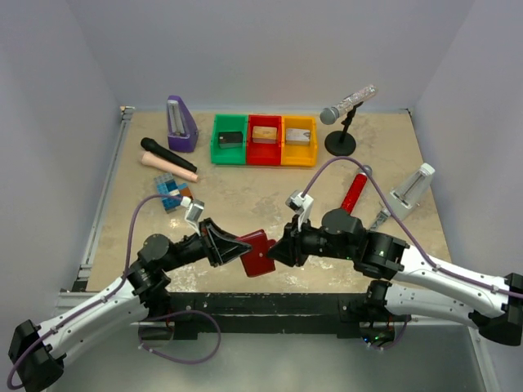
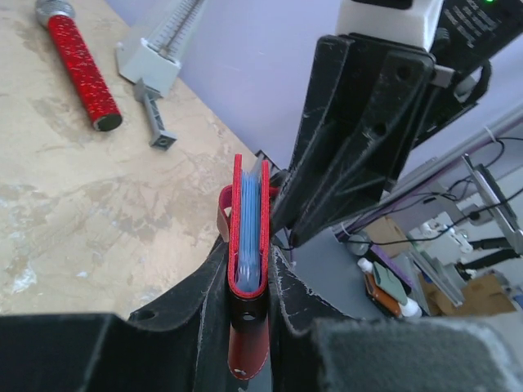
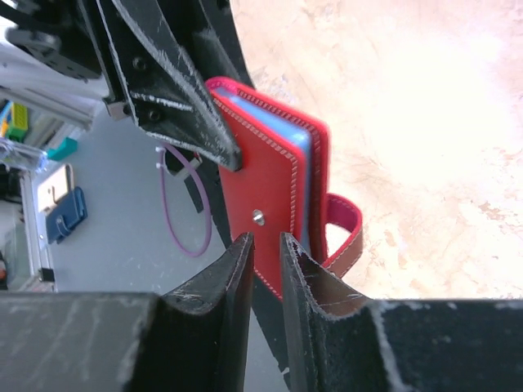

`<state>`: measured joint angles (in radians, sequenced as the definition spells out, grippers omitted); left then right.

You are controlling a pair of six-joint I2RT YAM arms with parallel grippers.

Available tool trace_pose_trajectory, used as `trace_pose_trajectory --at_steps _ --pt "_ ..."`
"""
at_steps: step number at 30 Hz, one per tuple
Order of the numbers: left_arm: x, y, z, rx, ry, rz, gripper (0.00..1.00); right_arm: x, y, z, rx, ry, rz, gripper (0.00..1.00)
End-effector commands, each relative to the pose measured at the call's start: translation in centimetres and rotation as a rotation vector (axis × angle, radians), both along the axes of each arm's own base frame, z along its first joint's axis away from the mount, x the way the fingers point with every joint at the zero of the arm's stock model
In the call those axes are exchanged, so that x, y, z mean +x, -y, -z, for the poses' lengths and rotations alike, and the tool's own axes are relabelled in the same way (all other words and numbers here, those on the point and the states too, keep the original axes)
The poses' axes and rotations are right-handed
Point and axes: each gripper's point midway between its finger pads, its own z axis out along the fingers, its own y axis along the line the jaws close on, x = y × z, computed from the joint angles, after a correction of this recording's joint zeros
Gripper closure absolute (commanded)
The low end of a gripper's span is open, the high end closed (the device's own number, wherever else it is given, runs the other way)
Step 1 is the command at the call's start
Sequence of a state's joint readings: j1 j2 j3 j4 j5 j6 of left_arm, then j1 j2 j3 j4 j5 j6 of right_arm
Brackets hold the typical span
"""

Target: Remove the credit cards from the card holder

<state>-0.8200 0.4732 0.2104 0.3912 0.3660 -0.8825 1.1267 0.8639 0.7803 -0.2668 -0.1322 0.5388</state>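
The dark-red card holder (image 1: pixel 260 253) hangs above the table's near edge, between my two grippers. My left gripper (image 2: pixel 249 290) is shut on its folded end, and the snap tab sticks out toward my right gripper. In the left wrist view the holder (image 2: pixel 249 220) stands edge-on and shows its pale blue inner pockets. A thin grey edge sticks up beside the pockets. The credit cards are not plainly visible. My right gripper (image 3: pixel 265 245) is at the holder's red outer face (image 3: pixel 261 175), just below the snap stud. Its jaws stand a narrow gap apart, and I see nothing between them.
Green, red and yellow bins (image 1: pixel 214 145) holding small blocks stand at the back. Around them are a purple metronome (image 1: pixel 181 124), a black microphone (image 1: pixel 167 155), blue blocks (image 1: pixel 169 193) and a microphone on a stand (image 1: pixel 341 122). A red microphone (image 1: pixel 354 193) and a white clamp tool (image 1: pixel 413 186) lie on the right.
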Motion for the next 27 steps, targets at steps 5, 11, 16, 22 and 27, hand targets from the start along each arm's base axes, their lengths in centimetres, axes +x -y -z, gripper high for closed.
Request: trace_pose_trajectory --at_steps 5,11,16,22,27 --pt "-2.9 0.4 -4.4 -0.163 0.134 0.189 1.0 0.1 1.3 -2.0 0.115 0.011 0.017 0.76" --pt "-3.6 0.6 -5.6 -0.219 0.164 0.254 1.0 -0.3 1.6 -3.0 0.159 0.011 0.004 0.72" --pt "-4.3 0.6 -6.3 -0.259 0.179 0.304 1.0 -0.9 1.9 -4.1 0.221 0.005 -0.014 0.61" --pt "-4.8 0.4 -7.5 -0.301 0.204 0.351 1.0 -1.2 2.3 -5.2 0.267 0.007 -0.016 0.53" --pt "-4.9 0.5 -7.9 -0.313 0.21 0.373 1.0 -1.4 2.5 -6.2 0.315 0.002 -0.025 0.5"
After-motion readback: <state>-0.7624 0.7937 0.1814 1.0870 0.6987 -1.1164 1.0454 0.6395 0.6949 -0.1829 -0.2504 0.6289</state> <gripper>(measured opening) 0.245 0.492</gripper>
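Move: The credit cards sit in the card holder, which the left hand already pinches; their middle is about 3 cm to the right and 1 cm back of that hand, roughly level with it. From the part-open right hand the cards lie some 5 cm to the left, straight across and at about its height, with the left gripper roughly 8 cm left and 2 cm ahead. The red microphone lies about 27 cm right of the right hand, 16 cm ahead and 20 cm lower. The card holder, still pinched by the left hand, is lifted about 5 cm and drawn back 3 to 4 cm while that wrist swings some 20 degrees clockwise and its fingertips tilt up. The right hand first backs off a couple of centimetres to the right, then rises alongside, about 4.5 cm in all, levelling its fingers and spreading them to about twice their gap at the holder's edge. ##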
